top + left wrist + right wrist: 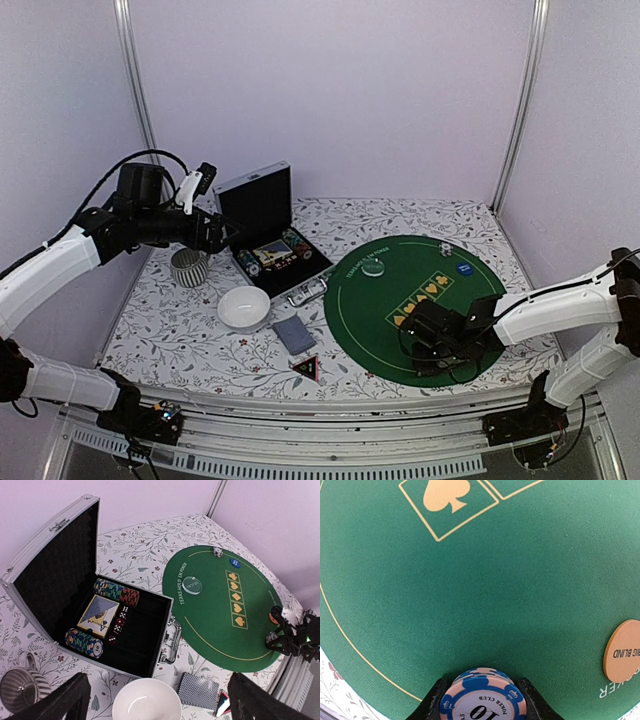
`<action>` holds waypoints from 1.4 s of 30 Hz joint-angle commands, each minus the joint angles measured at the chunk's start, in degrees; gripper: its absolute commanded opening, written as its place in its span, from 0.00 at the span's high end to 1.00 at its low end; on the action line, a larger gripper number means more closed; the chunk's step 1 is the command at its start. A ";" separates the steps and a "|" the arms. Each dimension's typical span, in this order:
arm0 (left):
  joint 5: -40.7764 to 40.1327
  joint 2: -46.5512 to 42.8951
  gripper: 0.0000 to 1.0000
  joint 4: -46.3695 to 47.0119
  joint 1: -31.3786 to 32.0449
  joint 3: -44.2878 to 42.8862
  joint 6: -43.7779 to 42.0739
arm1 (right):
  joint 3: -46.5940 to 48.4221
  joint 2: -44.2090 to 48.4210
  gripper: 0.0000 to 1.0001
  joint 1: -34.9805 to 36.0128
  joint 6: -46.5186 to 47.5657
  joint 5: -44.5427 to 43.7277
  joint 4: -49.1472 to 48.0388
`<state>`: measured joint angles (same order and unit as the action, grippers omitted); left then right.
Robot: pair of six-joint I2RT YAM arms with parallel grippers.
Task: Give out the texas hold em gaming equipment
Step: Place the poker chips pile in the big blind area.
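Observation:
My right gripper (482, 706) is shut on a short stack of blue-and-pink poker chips (482, 690), low over the near side of the green mat (375, 320). An orange disc (622, 651) lies on the mat to its right. A blue disc (463, 268), a clear disc (373, 267) and a small chip stack (218, 552) sit on the far half. My left gripper (160, 702) hangs open above the white bowl. A grey-blue card deck (198, 690) and the black red-edged triangle (222, 704) lie beside the bowl. More chips (84, 643) and cards (98, 616) remain in the open case (160, 650).
The white bowl (243, 307) stands in front of the case. A grey ribbed mug (189, 266) is to the left of it. The case lid (257, 200) stands upright at the back. White walls and metal posts close in the table on three sides.

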<state>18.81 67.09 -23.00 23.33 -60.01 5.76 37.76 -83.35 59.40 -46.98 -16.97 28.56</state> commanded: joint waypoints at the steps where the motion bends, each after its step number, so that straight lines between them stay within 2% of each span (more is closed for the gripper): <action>1: 0.79 0.15 0.02 1.03 -0.71 0.60 -0.84 | -2.62 -3.54 0.71 -0.18 -0.71 0.04 -2.65; 5: 0.88 0.08 0.02 1.03 -0.74 0.32 -1.01 | -2.75 -3.45 0.63 -0.21 -0.48 0.00 -2.08; 17: 1.41 -0.38 0.02 1.03 -1.06 -0.11 -1.36 | -2.61 -2.94 0.58 -0.16 0.04 0.09 -1.31; 29: 1.49 -0.29 0.02 0.97 -1.31 0.06 -1.36 | -2.26 -3.24 0.44 -0.23 0.39 0.22 -1.20; 32: 1.50 -0.21 0.02 1.01 -1.35 0.06 -1.31 | -1.84 -2.96 0.33 -0.22 0.73 0.18 -0.99; 35: 1.56 -0.13 0.02 1.03 -1.36 0.06 -1.36 | -1.09 -2.33 0.16 -0.16 1.30 -0.01 -0.49; 36: 1.58 -0.12 0.02 1.02 -1.34 0.09 -1.36 | -0.78 -2.23 0.05 -0.18 1.43 -0.32 -0.05; 37: 1.63 -0.05 0.02 1.03 -1.33 0.14 -1.34 | -0.40 -1.89 0.00 -0.22 1.52 -0.60 0.35; 42: 1.66 -0.03 0.02 1.03 -1.45 0.33 -1.45 | 2.50 0.40 0.01 -0.39 2.67 -2.38 2.65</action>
<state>20.08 67.09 -23.00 22.76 -60.01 5.28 38.41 -84.05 59.53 -45.10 -17.80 26.35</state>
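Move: The poker chips pile is between my right fingers, standing on the green mat with its middle at the hand point; the spot it is meant for is right under it. The orange big blind button lies about 7 cm to my right and 4 cm farther out. The printed spade card is roughly 11 cm ahead and 5 cm to the left. From my left hand the pile is some 37 cm right, 14 cm back and 25 cm below. I keep my right hand still around the chips pile, down on the mat, then spread the fingers from under half open to fully open, so both pads come off the chips. As they part, my hand drifts about 1 cm left and nearly as far forward, with barely any rise, staying low over the pile. ##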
